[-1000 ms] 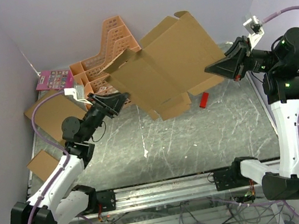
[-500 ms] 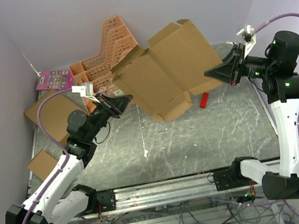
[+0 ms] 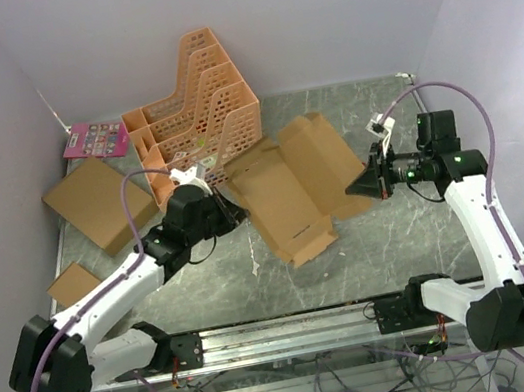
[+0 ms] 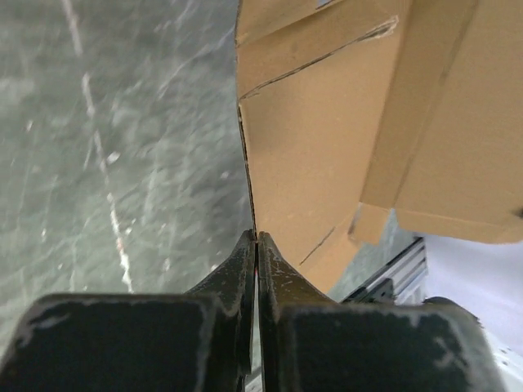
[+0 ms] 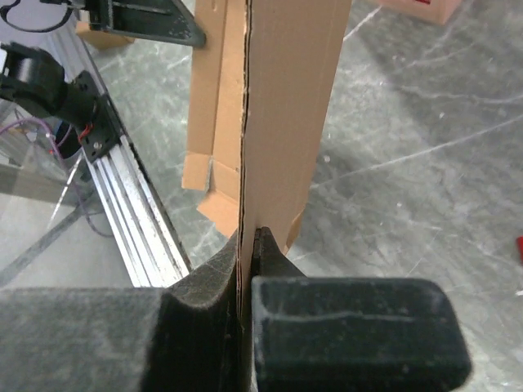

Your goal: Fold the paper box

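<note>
The paper box (image 3: 291, 186) is an unfolded brown cardboard sheet with creases and flaps, held low over the middle of the table between both arms. My left gripper (image 3: 234, 211) is shut on its left edge. In the left wrist view the sheet (image 4: 327, 139) runs edge-on into the tips of that gripper (image 4: 257, 238). On the opposite side, my right gripper (image 3: 354, 186) is shut on the sheet's right edge. The right wrist view shows the cardboard (image 5: 286, 98) standing upright, clamped in that gripper (image 5: 249, 235).
An orange plastic basket rack (image 3: 191, 107) stands behind the sheet. A larger flat cardboard box (image 3: 97, 192) and a smaller one (image 3: 72, 283) lie at the left, a pink card (image 3: 95, 139) at the back left. A red object (image 5: 520, 247) lies at the right.
Both arms have come down and inward, bringing the sheet from high at the back to low over the table. My left gripper has closed on the sheet's left edge.
</note>
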Controlling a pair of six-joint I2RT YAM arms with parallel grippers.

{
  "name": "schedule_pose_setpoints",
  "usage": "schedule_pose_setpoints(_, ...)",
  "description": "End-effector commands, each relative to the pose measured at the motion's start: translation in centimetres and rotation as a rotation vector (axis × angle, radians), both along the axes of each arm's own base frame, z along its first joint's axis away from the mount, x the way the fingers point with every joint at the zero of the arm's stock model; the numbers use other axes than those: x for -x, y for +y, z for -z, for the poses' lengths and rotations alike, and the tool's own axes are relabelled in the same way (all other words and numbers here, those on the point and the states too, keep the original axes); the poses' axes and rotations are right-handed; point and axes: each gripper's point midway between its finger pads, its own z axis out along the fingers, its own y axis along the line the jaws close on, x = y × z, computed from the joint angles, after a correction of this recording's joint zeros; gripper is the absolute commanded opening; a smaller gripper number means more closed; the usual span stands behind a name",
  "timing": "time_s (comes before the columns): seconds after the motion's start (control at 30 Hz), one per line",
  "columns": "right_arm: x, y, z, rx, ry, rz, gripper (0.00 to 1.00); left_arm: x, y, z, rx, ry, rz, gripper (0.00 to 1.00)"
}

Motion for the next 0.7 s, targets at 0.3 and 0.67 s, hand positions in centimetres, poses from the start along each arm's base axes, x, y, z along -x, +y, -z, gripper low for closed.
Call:
schedule_pose_setpoints(0.3,0.0,2.6,3.1,-0.085,0.162,-0.143,0.0,2.1,1.5,9.2,-0.154,0.3,-0.097,0.11)
schedule_pose_setpoints(0.67,1.4,4.6,7.6,-0.264,0.447,-0.164,0.0,5.0,3.8,11.2,-0.219,0.39,-0.115,0.11)
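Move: The left hand holds the paper box's left edge; the table patch under the box lies about 13 cm to its right, 4 cm ahead and 15 cm down. The orange rack stands some 20 cm ahead and 6 cm left of the left hand. From the right hand, on the opposite edge, that patch is about 12 cm left, 3 cm ahead and 20 cm down; the red block lies roughly 5 cm ahead, 5 cm right, on the table. Both hands, still pinching opposite edges, lower the paper box about 8–10 cm towards the table, drifting slightly left. ##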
